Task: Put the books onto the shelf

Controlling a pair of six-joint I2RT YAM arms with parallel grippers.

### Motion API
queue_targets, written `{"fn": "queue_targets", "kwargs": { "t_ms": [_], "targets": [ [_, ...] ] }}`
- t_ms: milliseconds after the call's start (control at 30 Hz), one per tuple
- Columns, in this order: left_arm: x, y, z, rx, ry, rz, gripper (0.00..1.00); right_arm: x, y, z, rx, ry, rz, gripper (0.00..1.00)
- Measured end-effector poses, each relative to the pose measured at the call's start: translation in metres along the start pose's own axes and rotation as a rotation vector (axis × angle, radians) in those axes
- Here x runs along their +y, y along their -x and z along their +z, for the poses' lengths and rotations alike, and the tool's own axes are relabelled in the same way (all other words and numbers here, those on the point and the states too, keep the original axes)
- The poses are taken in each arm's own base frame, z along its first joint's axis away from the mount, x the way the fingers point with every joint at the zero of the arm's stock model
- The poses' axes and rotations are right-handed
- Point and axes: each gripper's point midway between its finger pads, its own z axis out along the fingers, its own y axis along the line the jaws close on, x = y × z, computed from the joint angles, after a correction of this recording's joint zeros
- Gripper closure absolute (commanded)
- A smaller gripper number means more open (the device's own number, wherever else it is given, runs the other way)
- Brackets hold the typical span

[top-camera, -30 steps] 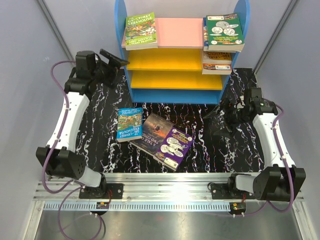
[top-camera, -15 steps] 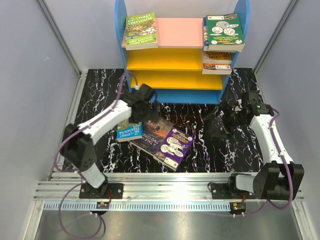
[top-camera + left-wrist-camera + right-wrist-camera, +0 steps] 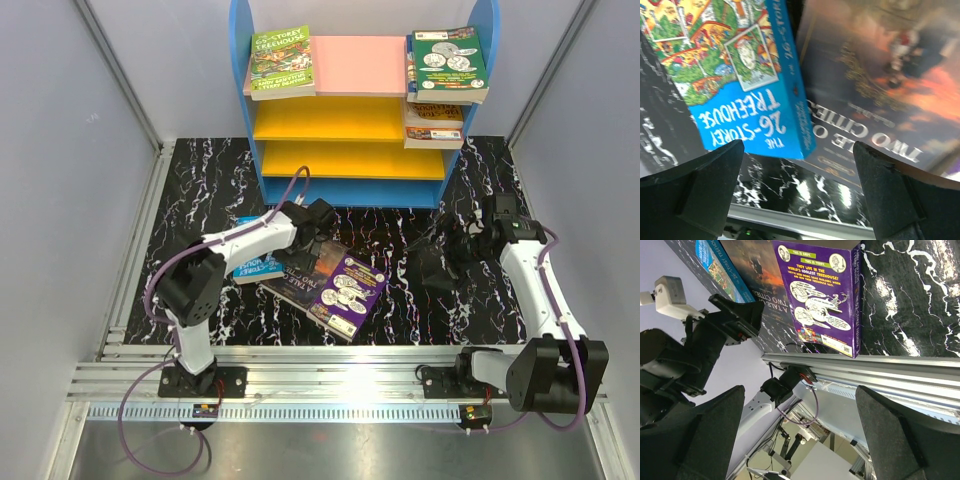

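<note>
Three books lie on the black marbled table: a blue Treehouse one (image 3: 252,264), a dark brown one (image 3: 318,262) and a purple one (image 3: 348,290). My left gripper (image 3: 312,240) hovers open just above the seam between the blue book (image 3: 735,70) and the brown book (image 3: 875,85), holding nothing (image 3: 797,150). My right gripper (image 3: 437,255) stands open and empty to the right of the purple book (image 3: 822,295). The shelf (image 3: 355,65) stands at the back. A green Treehouse book (image 3: 282,62) and a green coin book (image 3: 448,62) lie on its pink top, and another book (image 3: 434,125) lies on a yellow board.
Grey walls close in on both sides. An aluminium rail (image 3: 340,365) runs along the near table edge (image 3: 865,365). Bare marbled surface (image 3: 200,190) shows left of the shelf. The left arm's elbow (image 3: 190,290) sits near the front left.
The left arm swung from beside the shelf's left panel down over the blue and brown books, its jaws widening. The right gripper shifted only slightly.
</note>
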Motion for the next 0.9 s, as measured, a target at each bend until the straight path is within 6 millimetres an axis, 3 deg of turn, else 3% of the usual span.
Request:
{"fn": "queue_targets", "kwargs": {
  "t_ms": [167,367,567,733,833,900],
  "targets": [
    [0.008,-0.004,0.019,0.032,0.088,0.066,0.01,-0.001,0.000,0.001,0.001,-0.002,0.001,0.00],
    [0.012,-0.001,0.020,0.019,0.116,0.095,0.03,0.000,0.002,0.002,0.007,-0.008,0.007,0.00],
    [0.014,0.000,0.025,0.024,0.102,0.089,0.29,-0.002,0.004,0.005,0.016,-0.017,0.016,0.00],
    [0.020,0.000,0.032,0.038,0.087,0.070,0.38,-0.002,0.005,0.006,0.020,-0.021,0.017,0.00],
    [0.020,-0.001,0.035,0.042,0.078,0.065,0.57,-0.003,0.005,0.006,0.022,-0.023,0.016,0.00],
    [0.021,-0.002,0.037,0.044,0.078,0.069,0.80,-0.003,0.005,0.007,0.022,-0.023,0.016,0.00]
  ]
}}
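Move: The 26-Storey Treehouse book lies ahead of the left hand and to its left: its middle is about 8 cm forward, 7 cm left and 5 cm below, with its near spine-side corner almost under the open fingers. A Tale of Two Cities lies some 5 cm to the hand's right and 3 cm forward; the purple book is about 16 cm right and 6 cm back. From the right hand, the 26-Storey book is roughly 42 cm left, 10 cm forward and 17 cm down. The near spine-side corner of the 26-Storey book is where the left hand goes, sinking about 3 cm and shifting about 3 cm left and a little forward, the wrist rolling slightly. One finger comes down beside the spine, in the gap towards A Tale of Two Cities. After a brief near-pause the wide-open fingers close more than halfway around that corner while the hand still eases left and down, the spine-side finger pushing the book leftward. ##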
